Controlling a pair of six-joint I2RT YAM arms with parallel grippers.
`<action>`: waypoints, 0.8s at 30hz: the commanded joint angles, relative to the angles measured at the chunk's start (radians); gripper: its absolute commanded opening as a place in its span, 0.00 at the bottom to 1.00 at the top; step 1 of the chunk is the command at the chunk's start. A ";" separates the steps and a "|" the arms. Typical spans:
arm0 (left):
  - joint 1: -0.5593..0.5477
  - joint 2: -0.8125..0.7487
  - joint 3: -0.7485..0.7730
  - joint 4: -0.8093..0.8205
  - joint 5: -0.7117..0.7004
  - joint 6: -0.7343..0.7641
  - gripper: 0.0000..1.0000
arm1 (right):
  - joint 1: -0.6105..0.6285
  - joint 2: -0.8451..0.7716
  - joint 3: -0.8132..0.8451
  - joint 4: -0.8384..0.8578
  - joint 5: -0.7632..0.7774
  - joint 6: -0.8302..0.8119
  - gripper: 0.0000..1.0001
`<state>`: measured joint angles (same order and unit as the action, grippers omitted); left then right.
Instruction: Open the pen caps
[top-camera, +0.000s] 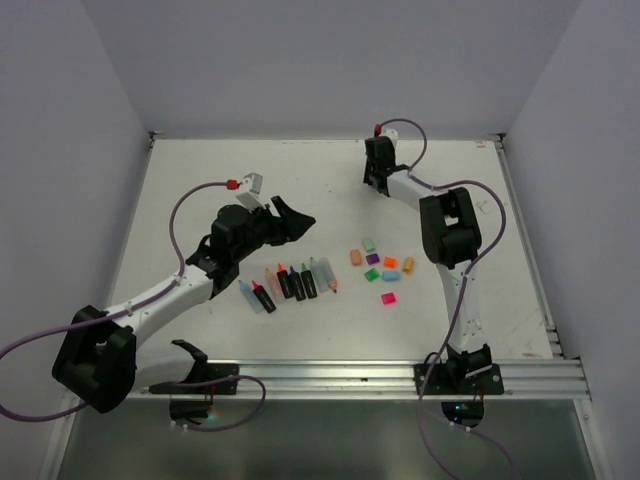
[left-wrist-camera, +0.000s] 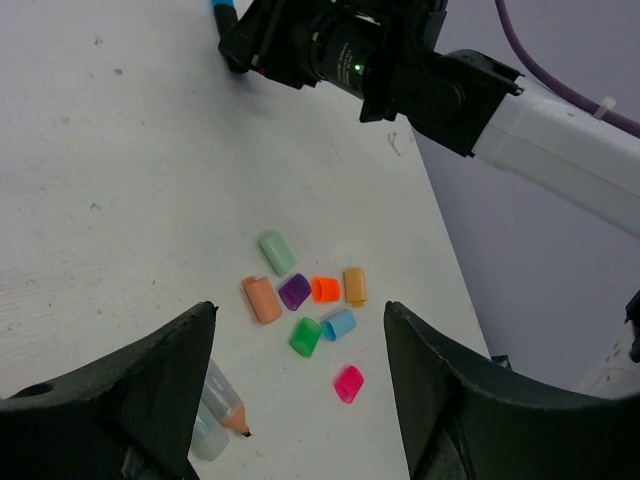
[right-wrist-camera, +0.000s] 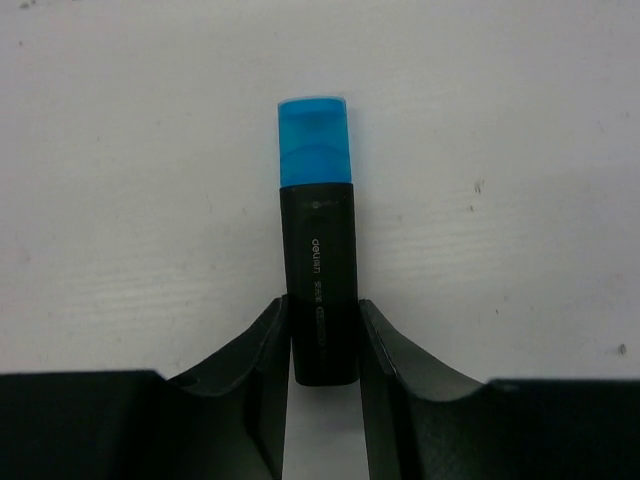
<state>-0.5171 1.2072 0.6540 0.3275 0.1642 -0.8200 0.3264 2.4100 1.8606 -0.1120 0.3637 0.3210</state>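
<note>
My right gripper (right-wrist-camera: 322, 330) is shut on the lower body of a black highlighter pen (right-wrist-camera: 318, 260) whose blue pen cap (right-wrist-camera: 315, 140) is on and points away from the wrist. In the top view this gripper (top-camera: 378, 180) is at the far side of the table. Several loose pen caps (top-camera: 380, 265) lie in a cluster mid-table: mint (left-wrist-camera: 277, 252), salmon (left-wrist-camera: 262, 299), purple (left-wrist-camera: 294, 291), orange (left-wrist-camera: 325, 290), tan (left-wrist-camera: 354, 286), green (left-wrist-camera: 305, 336), light blue (left-wrist-camera: 338, 324) and pink (left-wrist-camera: 348, 384). My left gripper (left-wrist-camera: 298, 312) hangs open to the left of them, holding nothing.
A row of uncapped pens (top-camera: 290, 283), black and pale, lies left of the cap cluster; one pale pen with an orange tip (left-wrist-camera: 220, 405) shows by my left finger. The right arm's forearm (top-camera: 448, 228) stands just right of the caps. Walls enclose the table.
</note>
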 joint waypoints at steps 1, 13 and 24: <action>0.008 0.002 -0.005 0.041 0.040 -0.025 0.71 | -0.001 -0.139 -0.125 0.107 -0.051 -0.039 0.00; 0.006 0.047 0.022 -0.024 0.178 -0.088 0.69 | 0.000 -0.592 -0.608 0.242 -0.193 -0.014 0.00; 0.006 0.130 0.119 -0.045 0.270 -0.148 0.67 | 0.203 -1.077 -0.988 0.111 -0.278 0.015 0.00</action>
<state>-0.5171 1.3193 0.7292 0.2726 0.3653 -0.9272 0.4683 1.4147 0.9058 0.0433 0.1120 0.3252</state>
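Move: At the far side of the table, the right hand already holds the last pen; the waiting left gripper is about 28 cm back, 16 cm to this hand's left and some 17 cm higher. The green cap lies some 22 cm back, 1 cm left; the peach cap 27 cm back, 4 cm left; the purple cap 27 cm straight back, all about 2 cm lower. From the open left hand, the pen's blue cap is about 33 cm ahead, 16 cm right and 18 cm below. Drawing the pinched black pen back about 22 cm towards the left gripper, the right hand first travels low over the table, then climbs about 13 cm and swings slightly left, turning some 20 degrees counter-clockwise with its left side rising. The empty left hand shifts a few centimetres right and back, tipping its open fingers down and turning clockwise. ##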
